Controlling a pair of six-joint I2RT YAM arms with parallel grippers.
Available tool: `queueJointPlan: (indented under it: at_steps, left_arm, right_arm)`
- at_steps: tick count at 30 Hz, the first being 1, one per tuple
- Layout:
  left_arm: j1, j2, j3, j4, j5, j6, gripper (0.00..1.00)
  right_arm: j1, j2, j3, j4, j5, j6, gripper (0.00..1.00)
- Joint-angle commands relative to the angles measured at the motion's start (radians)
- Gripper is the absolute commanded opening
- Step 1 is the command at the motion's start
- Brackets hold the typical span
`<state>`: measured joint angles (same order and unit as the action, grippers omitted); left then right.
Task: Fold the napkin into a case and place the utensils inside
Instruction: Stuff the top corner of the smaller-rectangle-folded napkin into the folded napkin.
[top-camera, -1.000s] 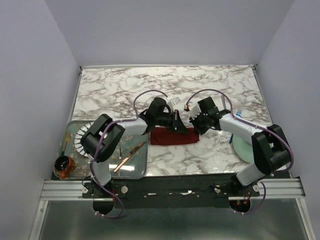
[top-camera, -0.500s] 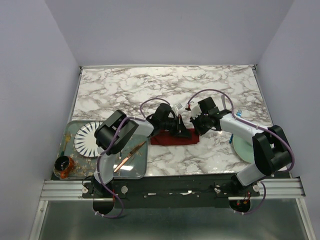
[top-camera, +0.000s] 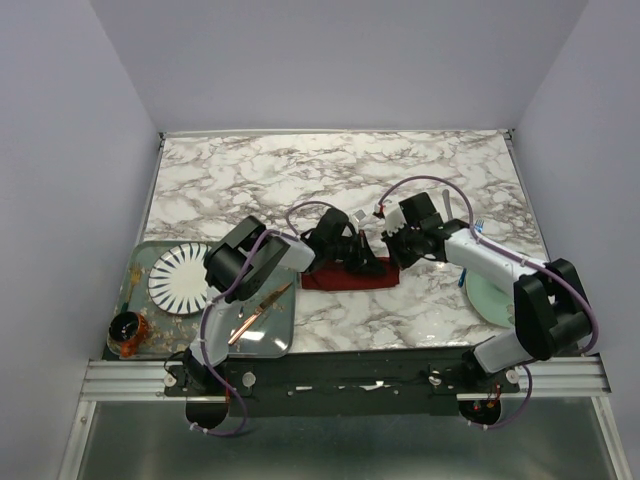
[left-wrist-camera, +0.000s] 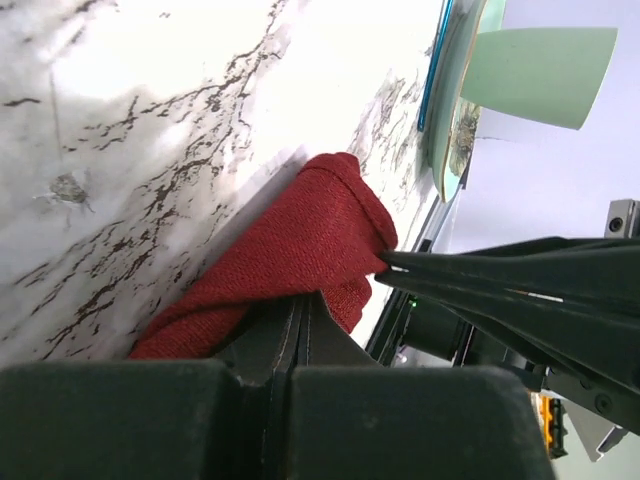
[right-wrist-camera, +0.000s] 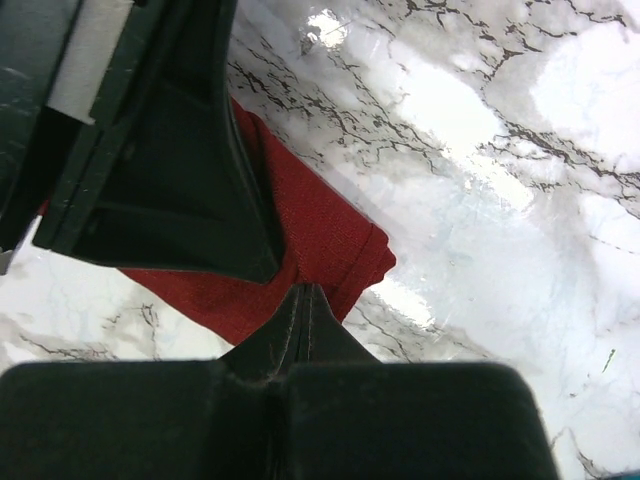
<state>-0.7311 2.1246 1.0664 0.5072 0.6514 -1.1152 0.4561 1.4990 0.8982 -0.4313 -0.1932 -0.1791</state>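
The dark red napkin lies on the marble table as a narrow folded strip, also seen in the left wrist view and the right wrist view. My left gripper is shut, its tip resting against the cloth near the strip's right end. My right gripper is shut too, its tip touching the cloth's folded end from the other side. The two tips nearly meet over the napkin. A blue-handled fork peeks out behind the right arm. The other utensil is hidden.
A grey tray at the near left holds a striped plate and a copper-coloured knife. A small dark jar stands at its corner. A pale green plate and a pale green cup sit at the right.
The left arm has moved down toward the napkin, its gripper still close to the right gripper. The right arm shifted only slightly. The napkin stayed in place.
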Motion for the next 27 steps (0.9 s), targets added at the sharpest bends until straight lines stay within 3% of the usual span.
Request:
queueJointPlan:
  at_steps: [1,13,17,19,25,27]
  left_arm:
    - [-0.002,0.049,-0.003,-0.038,-0.064,-0.021,0.00]
    - [0.002,0.008,0.055,0.011,-0.007,0.017,0.01]
    - [0.007,-0.075,0.038,-0.051,0.019,0.109,0.15]
    - [0.021,-0.144,0.006,-0.093,0.028,0.181,0.30]
    - [0.102,-0.296,-0.086,-0.304,0.030,0.350,0.40]
    - [0.128,-0.334,-0.083,-0.404,0.021,0.472,0.42]
  right_arm:
    - [-0.005,-0.031,-0.016,-0.032,-0.037,0.013,0.01]
    - [-0.004,0.075,-0.004,-0.052,-0.012,-0.046,0.01]
    - [-0.004,0.109,0.024,-0.070,0.015,-0.037,0.01]
    - [-0.004,0.118,0.033,-0.075,0.032,-0.033,0.01]
    - [-0.004,0.107,0.033,-0.076,0.020,-0.033,0.01]
    - [-0.004,0.101,0.033,-0.075,0.008,-0.034,0.01]
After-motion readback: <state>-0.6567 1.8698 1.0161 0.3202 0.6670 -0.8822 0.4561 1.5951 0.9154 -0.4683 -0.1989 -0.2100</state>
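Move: Inside the folded napkin's right-hand part, the left hand's shut fingers sit under the top layer, the napkin's middle about 6 cm to their left, 2 cm back and 2 cm lower. From that hand the blue fork is some 21 cm right and 3 cm ahead, the green plate about 27 cm right and 5 cm back. The right hand, shut on the napkin's right end, has its middle about 11 cm left, 2 cm back and 3 cm below, and the fork 15 cm right, 1 cm ahead. Easing less than 1 cm farther right inside the fold, the left hand then opens its fingers to a bit under half and pulls out of the napkin, rising about 6 cm and going some 4 cm left while rolling roughly 15 degrees. Meanwhile the right hand sinks about 2.5 cm with a slight draw back, its shut fingertips staying on the cloth at the napkin's right end. ##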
